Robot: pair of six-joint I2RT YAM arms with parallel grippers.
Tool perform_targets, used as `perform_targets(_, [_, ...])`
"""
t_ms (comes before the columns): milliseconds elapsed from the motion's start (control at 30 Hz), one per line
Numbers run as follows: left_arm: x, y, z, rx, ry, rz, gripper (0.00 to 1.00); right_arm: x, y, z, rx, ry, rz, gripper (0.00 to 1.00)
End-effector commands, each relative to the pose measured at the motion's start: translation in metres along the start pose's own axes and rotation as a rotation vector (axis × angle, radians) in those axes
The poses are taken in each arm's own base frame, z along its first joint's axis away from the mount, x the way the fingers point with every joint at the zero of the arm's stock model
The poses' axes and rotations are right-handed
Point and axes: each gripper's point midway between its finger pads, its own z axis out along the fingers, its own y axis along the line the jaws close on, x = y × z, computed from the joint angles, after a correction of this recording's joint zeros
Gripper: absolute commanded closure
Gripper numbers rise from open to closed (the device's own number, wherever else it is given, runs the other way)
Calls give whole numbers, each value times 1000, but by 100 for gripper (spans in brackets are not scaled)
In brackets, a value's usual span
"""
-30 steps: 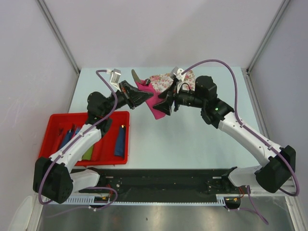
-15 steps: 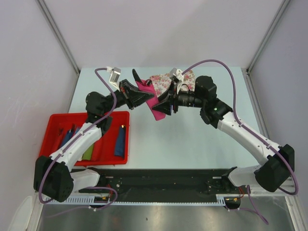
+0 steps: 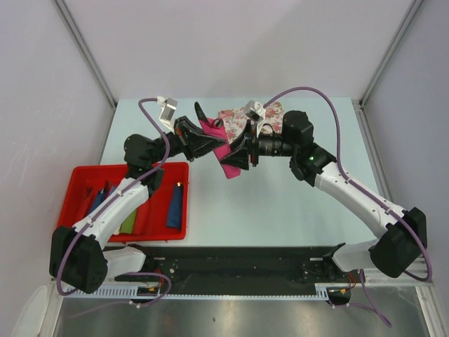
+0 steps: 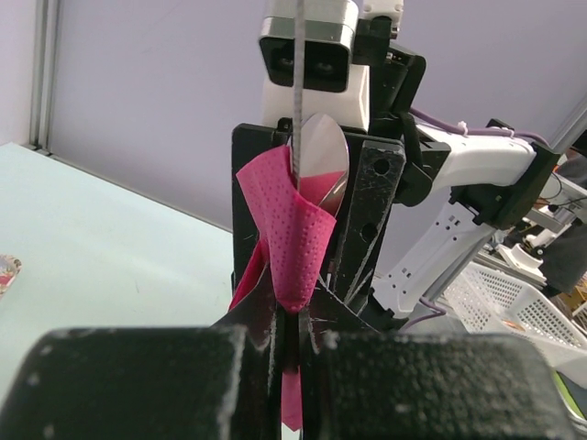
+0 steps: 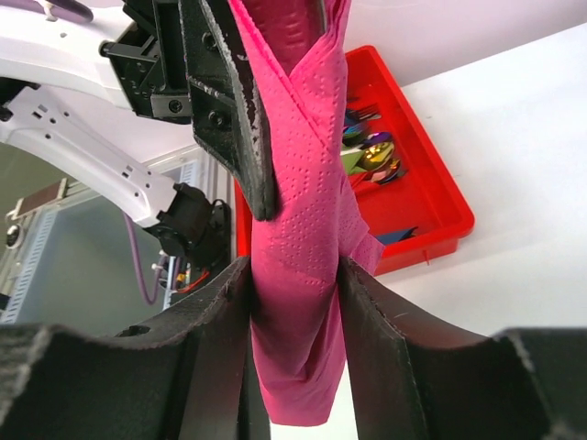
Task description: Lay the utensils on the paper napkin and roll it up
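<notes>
The paper napkin (image 3: 224,152) is a magenta-pink roll held in the air between both arms, above the back of the table. My left gripper (image 3: 213,143) is shut on its upper part; in the left wrist view the napkin (image 4: 295,240) runs through the pinched jaws (image 4: 295,316). The utensils stick out of the roll's top as a spoon bowl (image 4: 318,158) and a thin knife edge (image 4: 299,55), with a dark tip (image 3: 198,109) showing from above. My right gripper (image 5: 295,302) holds both fingers, part open, around the lower end of the napkin (image 5: 298,261).
A floral mat (image 3: 240,115) lies on the table behind the grippers. At the left, a red tray (image 3: 83,177) holds a blue roll (image 3: 175,205), a green roll (image 3: 128,223) and shiny cutlery (image 5: 371,158). The black arm mount (image 3: 238,263) runs along the near edge.
My right gripper is still closing its fingers around the lower end of the napkin roll. Both grippers and the roll drifted slightly toward the near edge.
</notes>
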Motion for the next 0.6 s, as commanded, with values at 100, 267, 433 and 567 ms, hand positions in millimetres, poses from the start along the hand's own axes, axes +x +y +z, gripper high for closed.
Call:
perform_targets(100, [-28,-36,8,102,-49,101,100,-2,9,3,-73,8,42,52])
perform_targets(267, [-29,-37,9,110,-49,112,100,3,16,2,-110,41,83,63])
perform_targets(433, [-27,-31,9,90,-52,111,100,3,18,0,-104,55,105,96])
perform_targets(567, [-28,-18,8,21,-72,96,99,-4,13,0,-47,36,117,100])
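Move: The rolled napkin hangs upright in the air, its lower part already loosely between the right hand's half-open fingers, less than a couple of centimetres off. From that hand the red tray lies about 33 cm left, 3 cm ahead and 32 cm below; the blue roll in the tray is some 18 cm left, 2 cm ahead, equally low. The left hand still pinches the roll higher up, with its lower part about 5 cm below, 2 cm right and 1 cm back. The right fingers close fully around the lower part of the rolled napkin and pinch it tight, while the hand eases back a little over 1 cm and about half a centimetre down, its wrist turning some 5 degrees. The left hand keeps its shut grip on the roll above, drifting back barely half a centimetre. ##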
